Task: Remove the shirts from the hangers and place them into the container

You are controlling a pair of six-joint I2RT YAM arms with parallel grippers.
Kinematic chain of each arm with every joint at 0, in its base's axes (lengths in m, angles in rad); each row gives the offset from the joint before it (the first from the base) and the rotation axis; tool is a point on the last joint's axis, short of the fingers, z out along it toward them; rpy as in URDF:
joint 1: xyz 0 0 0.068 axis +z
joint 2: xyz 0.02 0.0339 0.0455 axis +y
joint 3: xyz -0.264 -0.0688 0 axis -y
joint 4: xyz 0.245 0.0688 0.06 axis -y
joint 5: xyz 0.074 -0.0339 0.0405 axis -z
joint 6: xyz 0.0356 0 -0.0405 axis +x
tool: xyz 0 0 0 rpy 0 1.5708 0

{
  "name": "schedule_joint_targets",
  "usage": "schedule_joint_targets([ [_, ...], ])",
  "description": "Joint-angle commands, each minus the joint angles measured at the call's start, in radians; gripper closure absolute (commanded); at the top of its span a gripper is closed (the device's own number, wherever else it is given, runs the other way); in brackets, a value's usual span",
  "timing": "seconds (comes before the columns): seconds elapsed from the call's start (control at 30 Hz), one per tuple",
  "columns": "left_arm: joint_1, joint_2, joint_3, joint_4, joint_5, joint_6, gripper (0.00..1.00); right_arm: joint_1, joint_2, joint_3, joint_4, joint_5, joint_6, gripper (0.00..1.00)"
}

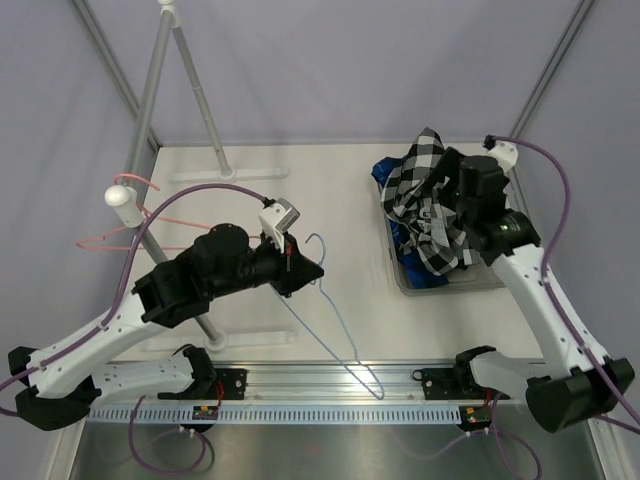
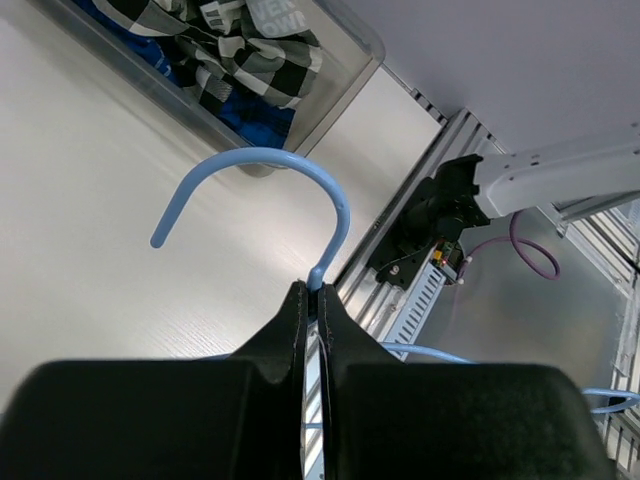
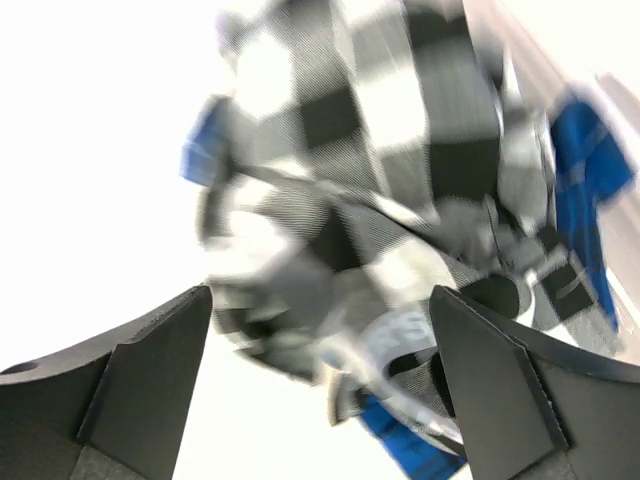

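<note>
My left gripper [image 2: 318,292] is shut on the neck of the light blue hanger [image 2: 285,160], which is bare; its wire frame trails toward the near rail [image 1: 340,330]. The pink hanger [image 1: 150,215] hangs bare on the rack arm at the left. The black, white and grey checked shirt [image 1: 425,205] lies heaped in the see-through container [image 1: 400,278], over the blue plaid shirt [image 1: 385,172]. My right gripper [image 3: 320,350] hovers open just above the checked shirt [image 3: 400,150], which looks blurred. Blue cloth [image 3: 580,170] shows beside it.
A white rack with sloping poles [image 1: 190,80] and a ball-ended arm [image 1: 121,195] stands at the left rear. The metal rail [image 1: 320,380] carrying both arm bases runs along the near edge. Purple cables loop off both arms.
</note>
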Motion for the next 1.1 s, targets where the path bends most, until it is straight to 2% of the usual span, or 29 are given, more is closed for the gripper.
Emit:
schedule_joint_targets([
  [0.0,-0.004,0.039,0.012,0.05,-0.074,-0.002,1.0,0.026,-0.144,0.159,-0.14,-0.037,-0.068,0.01],
  [0.07,-0.004,0.082,0.033,0.05,-0.103,-0.007,1.0,0.029,-0.178,0.191,-0.204,-0.105,-0.111,0.01],
  [0.1,-0.004,0.099,0.047,0.045,-0.121,-0.008,1.0,0.029,-0.206,0.208,-0.219,-0.234,-0.138,0.01],
  [0.17,-0.004,0.161,0.094,0.031,-0.132,-0.005,1.0,0.031,-0.229,0.215,-0.287,-0.373,-0.18,0.0],
  [0.2,-0.004,0.185,0.113,0.024,-0.144,-0.002,1.0,0.031,-0.259,0.192,-0.301,-0.545,-0.192,0.0],
  [0.23,-0.004,0.206,0.133,0.009,-0.149,0.004,1.0,0.032,-0.289,0.166,-0.308,-0.627,-0.197,0.0],
  [0.27,-0.004,0.243,0.171,0.004,-0.157,0.009,1.0,0.035,-0.319,0.129,-0.289,-0.789,-0.197,0.01],
  [0.33,-0.004,0.272,0.2,-0.002,-0.172,0.015,1.0,0.037,-0.442,0.023,-0.272,-0.913,-0.204,0.04],
  [0.4,-0.004,0.316,0.237,-0.005,-0.175,0.016,1.0,0.038,-0.552,-0.035,-0.274,-1.008,-0.209,0.12],
  [0.57,-0.007,0.378,0.3,-0.022,-0.167,-0.001,1.0,0.038,-0.62,-0.035,-0.439,-1.098,-0.266,0.23],
  [0.7,-0.008,0.393,0.332,-0.035,-0.186,-0.002,1.0,0.038,-0.686,-0.035,-0.489,-1.116,-0.266,0.33],
  [1.07,-0.01,0.423,0.384,-0.047,-0.18,-0.002,1.0,0.038,-0.723,-0.104,-0.548,-1.102,-0.272,0.33],
])
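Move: The blue hanger's near corner, the right hand's goal, lies roughly 45 cm back and 18 cm left of that hand, at much the same height. The released checkered shirt is some 20 cm below it and 5 cm ahead; the container's middle is about 23 cm below, 2 cm ahead and 3 cm right. From the left hand, which grips that hanger's neck, the corner is about 25 cm back, 12 cm right and 8 cm lower; the rack's near foot lies some 17 cm left, 4 cm back and 31 cm below. Back in one fast sweep of nearly 30 cm, the right hand first climbs clear of the shirt in the container, then sinks again while veering left and swinging some 65 degrees counter-clockwise to face the blue hanger's near corner, wide-open fingers narrowing to two-thirds. The left hand keeps its pinch and brings the hanger forward and right, about 9 cm, dipping slightly on the way. ##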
